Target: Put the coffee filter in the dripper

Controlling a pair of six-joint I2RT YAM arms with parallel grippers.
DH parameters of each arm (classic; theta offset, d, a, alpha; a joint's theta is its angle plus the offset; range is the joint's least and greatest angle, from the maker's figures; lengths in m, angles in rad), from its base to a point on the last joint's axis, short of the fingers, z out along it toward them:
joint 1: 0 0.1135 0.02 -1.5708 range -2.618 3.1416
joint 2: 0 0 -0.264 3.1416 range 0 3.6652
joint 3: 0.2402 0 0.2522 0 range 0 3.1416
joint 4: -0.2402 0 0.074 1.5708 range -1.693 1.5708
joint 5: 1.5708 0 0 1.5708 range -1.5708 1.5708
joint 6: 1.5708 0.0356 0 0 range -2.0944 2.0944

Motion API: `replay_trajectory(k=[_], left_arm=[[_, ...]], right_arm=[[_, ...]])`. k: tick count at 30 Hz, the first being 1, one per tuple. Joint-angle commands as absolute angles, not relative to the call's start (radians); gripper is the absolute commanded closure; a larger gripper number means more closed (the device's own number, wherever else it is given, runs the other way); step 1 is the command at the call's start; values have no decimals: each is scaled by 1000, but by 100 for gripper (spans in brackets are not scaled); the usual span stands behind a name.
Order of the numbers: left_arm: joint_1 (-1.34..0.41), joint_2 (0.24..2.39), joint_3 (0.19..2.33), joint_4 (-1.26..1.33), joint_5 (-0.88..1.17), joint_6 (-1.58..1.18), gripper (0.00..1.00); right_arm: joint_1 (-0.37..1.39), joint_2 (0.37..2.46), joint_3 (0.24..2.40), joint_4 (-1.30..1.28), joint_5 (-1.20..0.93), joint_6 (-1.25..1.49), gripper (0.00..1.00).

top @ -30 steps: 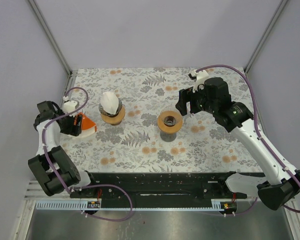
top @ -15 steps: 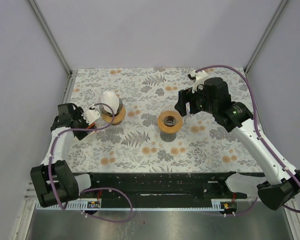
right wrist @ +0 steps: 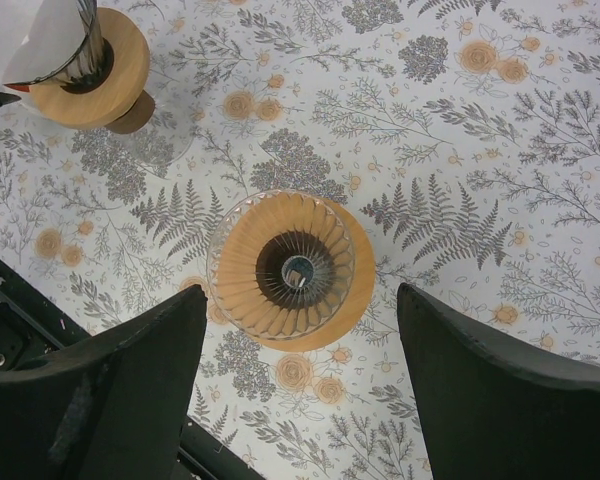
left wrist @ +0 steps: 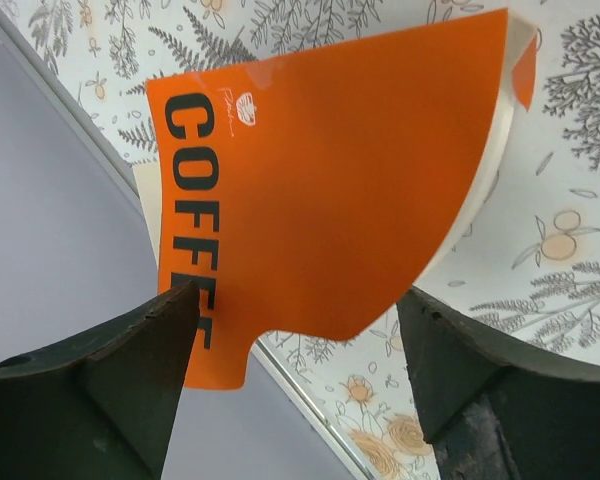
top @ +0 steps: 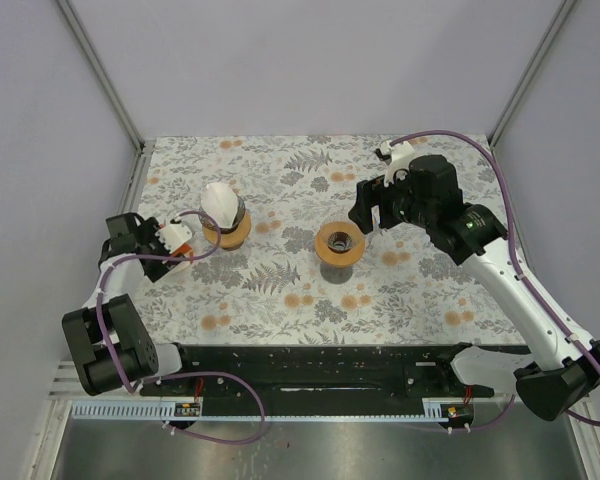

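An empty glass dripper on a wooden ring stands mid-table. My right gripper hovers above it, open, its fingers on either side of it in the right wrist view. Further left, a white coffee filter sticks up out of a second dripper. An orange fan-shaped pack of filters marked COFFEE lies at the left table edge. My left gripper is right over it, open, its jaws wide on either side of the pack's narrow end.
The table's left edge rail and the grey side wall run close by the pack. The black rail with the arm bases lies along the near edge. Flowered cloth covers the table.
My left gripper has swung right, over the orange pack, and its jaws have widened. The right arm and both drippers have stayed put.
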State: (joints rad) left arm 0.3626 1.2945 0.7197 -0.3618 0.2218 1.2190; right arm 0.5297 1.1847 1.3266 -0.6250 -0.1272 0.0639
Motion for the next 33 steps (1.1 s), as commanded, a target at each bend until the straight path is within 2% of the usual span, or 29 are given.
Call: replay_trajectory(k=[1, 8, 12, 18, 30, 33], left_arm=[[362, 1310, 680, -194, 285, 1227, 16], [341, 1321, 614, -23, 265, 1193, 16], [321, 1331, 585, 66, 239, 1181, 21], [311, 1324, 592, 60, 247, 1172, 53], [318, 1275, 623, -123, 193, 1195, 100], [322, 1246, 623, -147, 196, 1186, 100]], right_arm=[[537, 1184, 1339, -604, -169, 49, 15], [537, 1195, 1345, -609, -175, 45, 16], [537, 1204, 1348, -612, -178, 43, 15], [537, 1210, 1350, -615, -186, 40, 15], [537, 1216, 1351, -618, -204, 37, 15], [537, 1215, 1351, -620, -210, 37, 15]])
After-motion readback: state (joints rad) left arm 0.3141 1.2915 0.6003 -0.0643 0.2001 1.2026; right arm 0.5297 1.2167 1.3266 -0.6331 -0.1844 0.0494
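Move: The orange-and-white coffee filter packet lies just in front of my open left hand, its middle about 3 cm ahead, 5 cm to the right and 4 cm below. The dripper that already holds a white filter stands some 20 cm to this hand's right and 8 cm farther out, its middle about 6 cm higher than the hand. From my right hand the packet is roughly 51 cm to the left, 4 cm ahead and 27 cm down. I slide my left hand forward about 3 cm at the filter packet, dipping about 1 cm and tipping the fingers up some 10 degrees, with the open fingers going either side of its orange sheet. Then I shut them almost fully, pinching the sheet's edge between the tips, and ease back up a centimetre or so. ##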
